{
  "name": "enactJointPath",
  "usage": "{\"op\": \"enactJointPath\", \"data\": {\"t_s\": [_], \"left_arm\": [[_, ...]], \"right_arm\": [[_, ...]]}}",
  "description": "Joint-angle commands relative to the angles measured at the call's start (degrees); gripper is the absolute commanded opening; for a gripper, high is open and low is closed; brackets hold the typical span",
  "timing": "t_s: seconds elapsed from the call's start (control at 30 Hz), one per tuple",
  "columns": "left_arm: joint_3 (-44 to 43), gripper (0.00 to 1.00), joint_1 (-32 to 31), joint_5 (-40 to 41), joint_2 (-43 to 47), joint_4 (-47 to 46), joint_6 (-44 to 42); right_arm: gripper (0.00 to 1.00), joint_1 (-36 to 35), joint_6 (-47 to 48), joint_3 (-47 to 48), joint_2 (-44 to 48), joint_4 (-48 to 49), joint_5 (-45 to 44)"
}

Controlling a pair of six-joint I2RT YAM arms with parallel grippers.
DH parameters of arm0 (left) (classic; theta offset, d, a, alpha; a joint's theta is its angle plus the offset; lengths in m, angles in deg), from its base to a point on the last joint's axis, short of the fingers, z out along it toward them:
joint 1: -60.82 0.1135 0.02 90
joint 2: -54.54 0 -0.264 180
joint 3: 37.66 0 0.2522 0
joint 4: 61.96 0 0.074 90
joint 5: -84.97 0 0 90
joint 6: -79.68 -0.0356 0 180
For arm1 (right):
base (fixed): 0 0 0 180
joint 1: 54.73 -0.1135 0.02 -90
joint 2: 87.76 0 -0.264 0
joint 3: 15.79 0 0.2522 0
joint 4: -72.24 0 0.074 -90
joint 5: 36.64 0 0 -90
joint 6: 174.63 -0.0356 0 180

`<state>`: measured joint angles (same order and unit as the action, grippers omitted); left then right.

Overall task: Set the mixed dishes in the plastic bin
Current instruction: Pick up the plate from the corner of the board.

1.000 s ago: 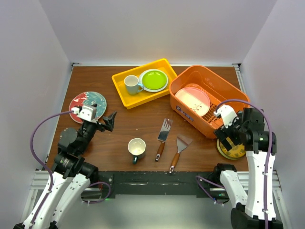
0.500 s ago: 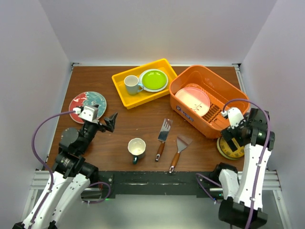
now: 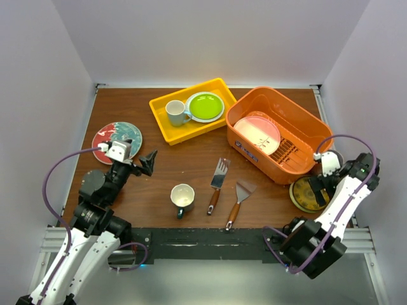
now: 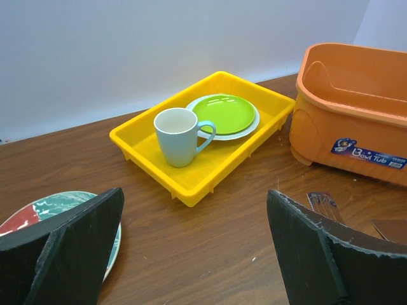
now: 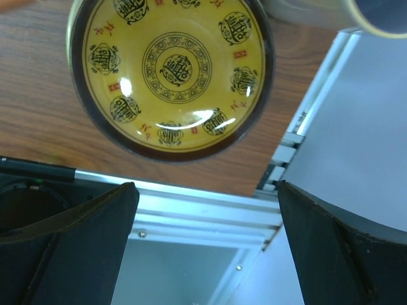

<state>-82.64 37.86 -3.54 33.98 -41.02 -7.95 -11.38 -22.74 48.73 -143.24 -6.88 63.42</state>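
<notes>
The orange plastic bin [image 3: 299,121] [image 4: 356,114] stands at the back right and holds a pink-rimmed plate [image 3: 257,133]. Other dishes lie around: a red and teal plate [image 3: 116,138] [image 4: 48,208] at the left, a white mug [image 3: 182,197] near the front, a lime green plate [image 3: 205,106] [image 4: 224,113], and a yellow patterned plate [image 3: 307,194] [image 5: 172,67] at the front right. My left gripper [image 3: 135,165] [image 4: 200,254] is open and empty over bare table near the red plate. My right gripper [image 3: 321,184] [image 5: 206,248] is open and empty just past the yellow plate's near side, over the table's edge.
A yellow tray [image 3: 166,127] [image 4: 191,184] holds the green plate and a light blue mug [image 3: 175,112] [image 4: 177,135]. Two wooden-handled spatulas [image 3: 217,184] [image 3: 238,202] lie in the middle front. A pale round dish [image 5: 311,13] shows partly beside the yellow plate. The metal rail [image 5: 191,213] borders the table.
My right arm has swung out to the right and down, from beside the bin to over the yellow plate. The left arm has stayed put.
</notes>
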Motion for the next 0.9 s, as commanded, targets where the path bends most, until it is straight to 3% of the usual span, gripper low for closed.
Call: {"op": "enactJointPath", "data": {"t_s": [0.0,0.17,0.67,0.87], "left_arm": [[0.0,1.0,-0.2,-0.2,-0.5,-2.5,0.4],[0.0,1.0,-0.2,-0.4,-0.8,-2.5,0.4],[-0.1,1.0,-0.2,-0.4,-1.6,-2.5,0.4],[-0.1,1.0,-0.2,-0.4,-1.6,-2.5,0.4]], "right_arm": [[0.97,3.5,2.2,-3.1,-2.3,7.2,0.8],[0.95,8.9,2.8,-3.2,-9.3,10.3,3.8],[0.76,9.0,-2.3,-6.2,-19.2,19.2,7.8],[0.55,9.0,-3.1,-6.1,-20.7,19.7,8.4]]}}
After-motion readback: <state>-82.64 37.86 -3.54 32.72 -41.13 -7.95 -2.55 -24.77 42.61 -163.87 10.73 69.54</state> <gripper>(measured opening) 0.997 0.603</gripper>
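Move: The yellow plate's middle lies about 4 cm ahead of the right hand, 3 cm to its left and 11 cm below. The purple-lined mug stands some 12 cm ahead and 4 cm to the right; the plastic bin's middle is about 21 cm ahead and 14 cm left. From the left hand the plate is some 57 cm right, 6 cm back and 27 cm below. The right hand sinks about 8 cm, shifting some 3 cm right, towards the plate's near-right rim, fingers closing partway. ##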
